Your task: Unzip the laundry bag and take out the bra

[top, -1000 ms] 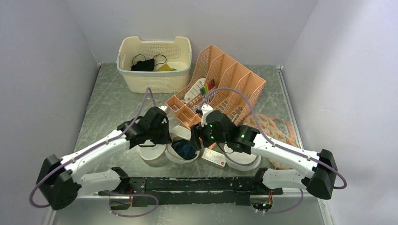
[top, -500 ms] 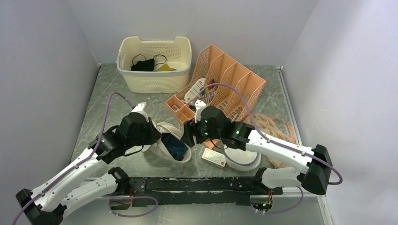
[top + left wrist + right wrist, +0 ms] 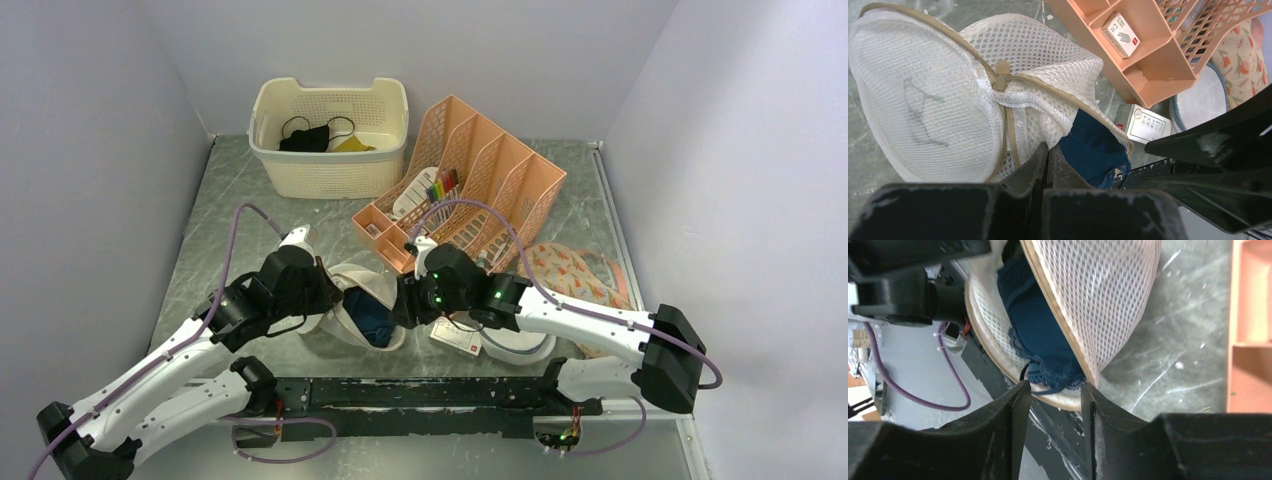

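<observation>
The laundry bag (image 3: 350,285) is white mesh with a tan zipper rim. It lies tilted on its side between the arms, with its mouth gaping toward the right. My left gripper (image 3: 326,296) is shut on the bag's mesh wall (image 3: 923,95), its tips (image 3: 1048,150) beside the opening. The bra (image 3: 372,320), dark navy with a lace edge, lies inside the bag, showing through the mouth (image 3: 1093,150). My right gripper (image 3: 402,304) stands at that mouth. Its fingers (image 3: 1052,387) are apart, straddling the bra's lace edge (image 3: 1040,340) and the tan rim (image 3: 1068,400).
A cream basket (image 3: 330,165) at the back holds a black cloth (image 3: 305,138). An orange file organizer (image 3: 470,175) stands just behind the grippers. A small white box (image 3: 456,337), a blue-rimmed mesh disc (image 3: 520,346) and a patterned cloth (image 3: 580,275) lie to the right.
The left arm rose and shifted slightly to the left. The right gripper moved down to the bag's mouth and its jaws narrowed around the bra's edge.
</observation>
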Controlling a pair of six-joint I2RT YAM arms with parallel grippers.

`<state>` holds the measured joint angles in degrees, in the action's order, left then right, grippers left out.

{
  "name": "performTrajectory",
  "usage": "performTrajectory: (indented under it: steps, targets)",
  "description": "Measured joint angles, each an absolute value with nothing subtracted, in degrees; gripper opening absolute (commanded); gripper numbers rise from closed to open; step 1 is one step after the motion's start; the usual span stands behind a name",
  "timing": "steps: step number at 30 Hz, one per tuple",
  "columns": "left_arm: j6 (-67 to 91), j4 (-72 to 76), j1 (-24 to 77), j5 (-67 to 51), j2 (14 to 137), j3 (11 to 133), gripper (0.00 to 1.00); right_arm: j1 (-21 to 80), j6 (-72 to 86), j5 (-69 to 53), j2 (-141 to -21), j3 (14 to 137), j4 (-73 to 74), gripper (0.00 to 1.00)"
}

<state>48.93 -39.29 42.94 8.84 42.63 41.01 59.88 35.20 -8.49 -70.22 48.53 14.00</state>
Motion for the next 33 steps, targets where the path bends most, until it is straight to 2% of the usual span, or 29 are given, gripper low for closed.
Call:
performTrajectory:
  steps: [7, 15, 19, 24, 26, 33]
  targets:
    - [48.9, -39.5, 42.9, 8.3, 42.7, 41.0, 0.07, 61.4, 38.3, -9.6, -71.0, 45.2, 12.6, 0.44]
    - [48.9, -39.5, 42.9, 7.0, 42.9, 40.9, 0.07, 61.6, 41.5, -9.6, -73.3, 41.7, 6.4, 0.44]
    - [48.9, -39.7, 42.9, 6.7, 43.0, 40.9, 0.07, 61.9, 42.9, -9.8, -74.8, 40.4, 3.4, 0.35]
    - [48.9, -39.9, 42.9, 6.3, 43.0, 40.8, 0.07, 62.0, 43.8, -9.8, -75.4, 40.1, 0.7, 0.08]
    - [48.9, -40.3, 42.9, 6.3, 43.0, 40.8, 0.07, 62.1, 43.4, -8.9, -75.2, 40.2, 1.1, 0.01]
    - [47.3, -40.2, 42.9, 3.3, 45.7, 39.7, 0.07, 62.1, 40.0, -5.1, -71.6, 42.7, 3.3, 0.00]
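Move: The navy bra lies in the open mouth of the white mesh bag, its middle about 6 cm to the right hand's left, 1 cm back and 6 cm below. Of the right hand, the small white box is some 12 cm right, 1 cm ahead and 13 cm below; the orange organizer's middle is roughly 25 cm ahead and 13 cm right. From the left hand, already pinching the bag's edge, the bra is about 7 cm right, 4 cm back and 6 cm lower. With fingers about half open, the right hand dips some 5 cm down and a little back and left into the bag's mouth onto the near edge of the bra, shuts its fingers on the navy cloth, then rises about 3 cm and eases forward with the bra pinched. The left hand keeps its pinch on the bag's edge beside the zip, nearly still until near the end, when it sinks about 2 cm and draws back slightly. ##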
